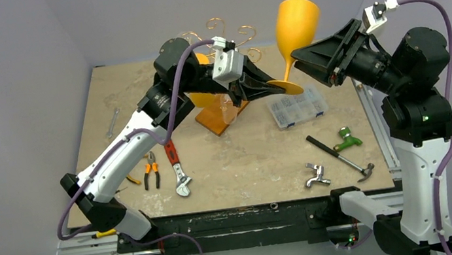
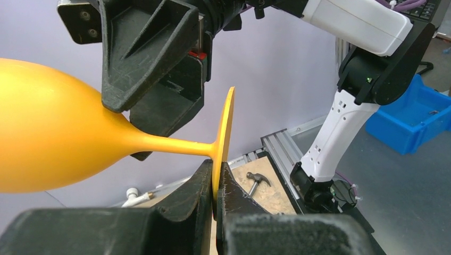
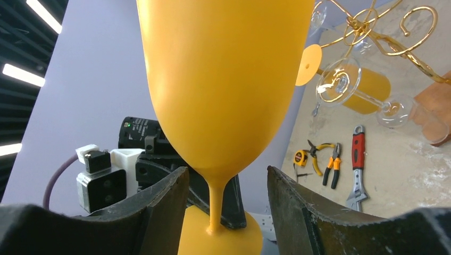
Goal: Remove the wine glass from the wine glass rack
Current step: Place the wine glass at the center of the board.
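An orange wine glass (image 1: 295,21) hangs in the air to the right of the wine glass rack (image 1: 219,35), whose golden curled arms rise from an orange-brown wooden base (image 1: 217,121). My left gripper (image 1: 274,86) is shut on the rim of the glass's round foot (image 2: 227,127), clamped between both pads. My right gripper (image 1: 299,60) is open, with the thin stem (image 3: 215,204) between its fingers (image 3: 159,207) and a gap on each side. The rack (image 3: 383,32) still carries a clear glass (image 3: 345,79) and another orange one (image 3: 369,90).
On the table lie a clear parts box (image 1: 298,106), a hammer (image 1: 340,155), a green fitting (image 1: 347,139), a metal tap piece (image 1: 315,175), a red-handled wrench (image 1: 177,167), pliers (image 1: 150,172) and a spanner (image 1: 112,123). A blue bin (image 2: 409,122) sits beyond the table's front side.
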Robot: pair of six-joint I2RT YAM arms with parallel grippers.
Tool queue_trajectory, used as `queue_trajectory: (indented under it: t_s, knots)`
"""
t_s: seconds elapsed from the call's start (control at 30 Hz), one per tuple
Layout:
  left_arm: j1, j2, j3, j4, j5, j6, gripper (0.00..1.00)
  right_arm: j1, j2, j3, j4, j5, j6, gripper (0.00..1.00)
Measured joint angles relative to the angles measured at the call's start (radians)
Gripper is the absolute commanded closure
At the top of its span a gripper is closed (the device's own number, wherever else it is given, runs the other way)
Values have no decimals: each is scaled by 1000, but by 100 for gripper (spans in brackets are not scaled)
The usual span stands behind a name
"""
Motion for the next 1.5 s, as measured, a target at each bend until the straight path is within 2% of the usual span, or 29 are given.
queue_trajectory:
  t_s: [0.13,0.23,0.6,0.87,0.97,1.07,1.13,1.23,1.3,1.4,1.5]
  knots:
    - [0,23,30,-36,-1,27,100,0,19,40,-56,1,-55,47]
    - [-2,39,52,-76,-5,60,100,0,34,76,-87,2,-90,52]
    - [-39,89,113,-157,-58,144,100,0,66,83,-159,0,-170,63]
    - [-46,129,161,-190,-93,159,100,-1,73,83,-194,0,-213,87]
    - [-48,138,179,-200,-104,162,100,-1,71,83,-194,0,-224,99]
    - [-52,148,196,-211,-117,162,100,-3,72,83,-190,-4,-233,100]
    - [-54,154,202,-213,-123,163,91,-7,75,85,-192,-7,-245,100]
    - [-55,158,203,-213,-129,162,65,-7,94,106,-203,-12,-275,100]
    - [-64,161,203,-214,-132,161,54,-6,112,124,-210,-27,-303,100]
    - [-77,162,195,-214,-136,153,46,-2,126,140,-215,-34,-333,100]
    - [-82,158,179,-214,-146,152,41,-2,114,126,-203,-33,-341,100]
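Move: The left hand holds the yellow wine glass by its foot, bowl pointing forward and up. The stem lies about 3 cm ahead, 3 cm right and 4 cm above the left hand point. From the half-open right hand the stem is roughly 3 cm left, 1 cm back and 2 cm lower. The rack's middle stands some 15 cm ahead, 15 cm left and 33 cm below the right hand; the clear parts box lies about 13 cm ahead, 9 cm right and 50 cm below it. Rightward by about 4 cm, with a little forward and down, the left hand brings the glass in between the right fingers, while the right hand sinks some 3 cm, edges forward and rolls its left side down 10–15 degrees. The right fingers pinch the stem just under the bowl; only then do the left fingers open to about half and let go of the foot. ##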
